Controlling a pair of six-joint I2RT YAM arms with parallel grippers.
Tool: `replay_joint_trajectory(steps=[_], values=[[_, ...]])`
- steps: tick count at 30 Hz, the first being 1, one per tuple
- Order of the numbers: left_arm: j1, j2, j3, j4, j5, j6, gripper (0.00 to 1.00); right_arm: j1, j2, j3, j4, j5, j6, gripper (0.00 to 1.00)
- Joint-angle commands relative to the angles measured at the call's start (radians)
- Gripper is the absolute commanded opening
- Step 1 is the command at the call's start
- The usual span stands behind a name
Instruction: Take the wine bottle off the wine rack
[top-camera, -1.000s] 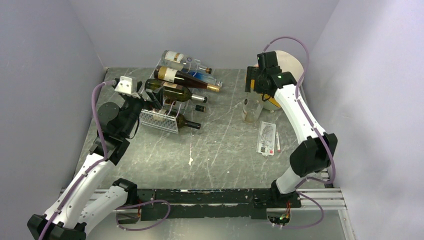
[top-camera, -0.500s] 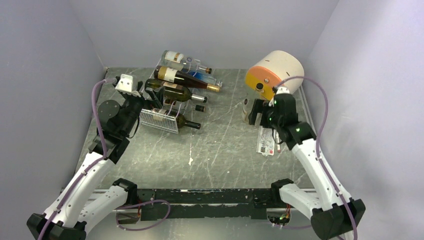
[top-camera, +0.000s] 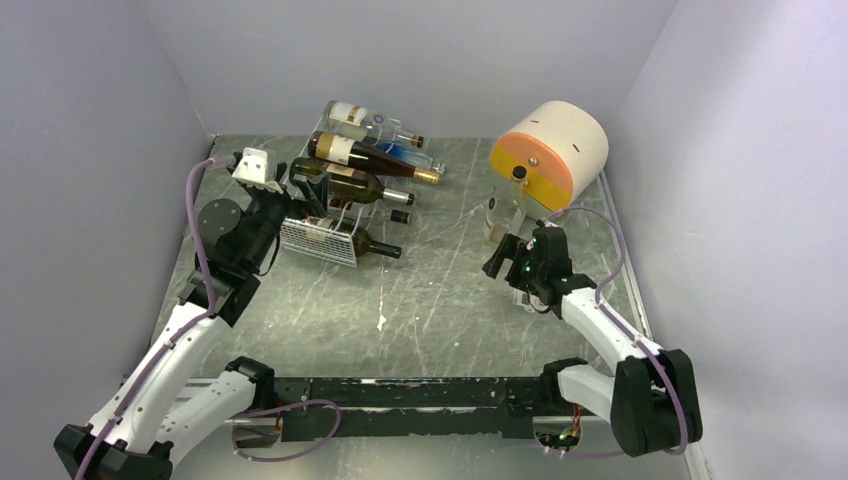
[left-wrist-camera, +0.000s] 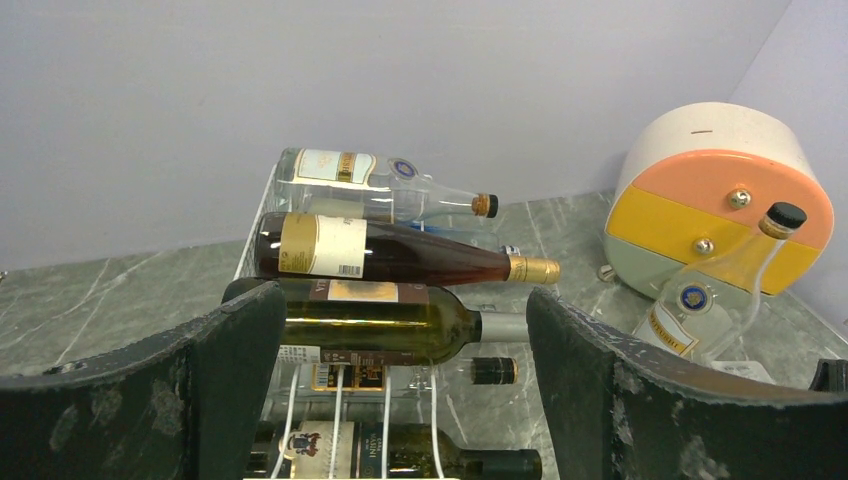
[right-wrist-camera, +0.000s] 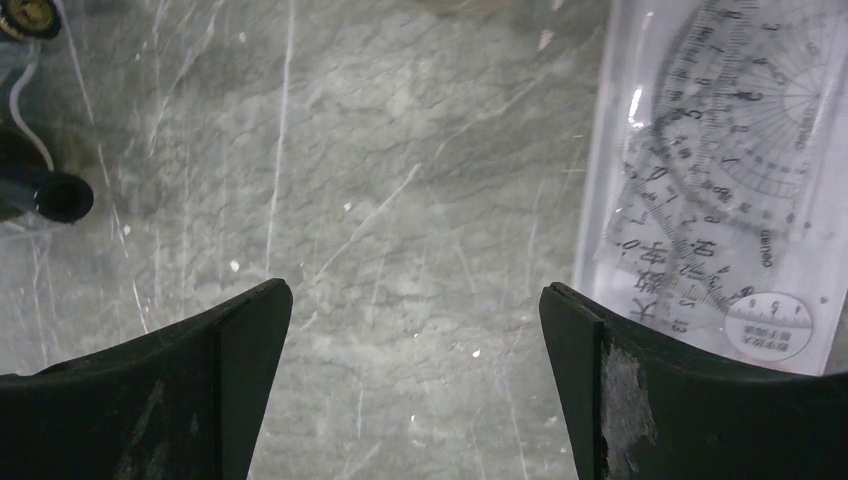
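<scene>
The white wire wine rack (top-camera: 318, 240) stands at the back left and holds several bottles lying on their sides. In the left wrist view a clear bottle (left-wrist-camera: 380, 175) lies on top. Under it are a dark one with a gold cap (left-wrist-camera: 400, 255) and a green wine bottle (left-wrist-camera: 380, 322) with a silver cap. My left gripper (top-camera: 308, 205) hangs open at the rack's near end; its jaws (left-wrist-camera: 405, 300) frame the green bottle without touching it. My right gripper (top-camera: 498, 258) is open over bare table (right-wrist-camera: 415, 300), holding nothing.
A clear bottle (top-camera: 500, 215) stands upright right of centre, beside a round cream, orange and yellow drum (top-camera: 550, 150) at the back right. A packaged protractor set (right-wrist-camera: 720, 170) lies flat just right of the right gripper. Walls close in the table on three sides.
My right gripper was already open at the upright clear bottle and held nothing. The right arm then drew back and down toward the near side. The left arm stayed still.
</scene>
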Motion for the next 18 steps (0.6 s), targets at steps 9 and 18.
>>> replay_joint_trajectory(steps=[9,18], values=[[-0.013,0.0,0.017,0.018,0.005,0.001,0.94,-0.207,0.109,-0.103,0.215,-0.206,0.012,1.0],[-0.014,-0.015,0.013,0.02,-0.009,0.005,0.94,-0.322,0.179,-0.011,0.011,-0.03,0.013,1.0]])
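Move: Low over the table with open, empty fingers, the right hand has the clear plastic pouch some 7 cm to its right, 3 cm back and 5 cm below. The freed wine bottle stands about 7 cm ahead and 1 cm right; the pen lies roughly 12 cm right and 4 cm back, and the coloured drum 17 cm ahead and 9 cm right. From the left hand, the pouch is about 42 cm right, 5 cm back and 35 cm down. Sweeping about 5 cm to its right and sinking some 3 cm early on, the right hand carries its wide-open fingers down to the near part of the pouch, the right fingertip coming against it and pushing it rightward. The wrist turns roughly 10 degrees clockwise, tipping slightly down. ##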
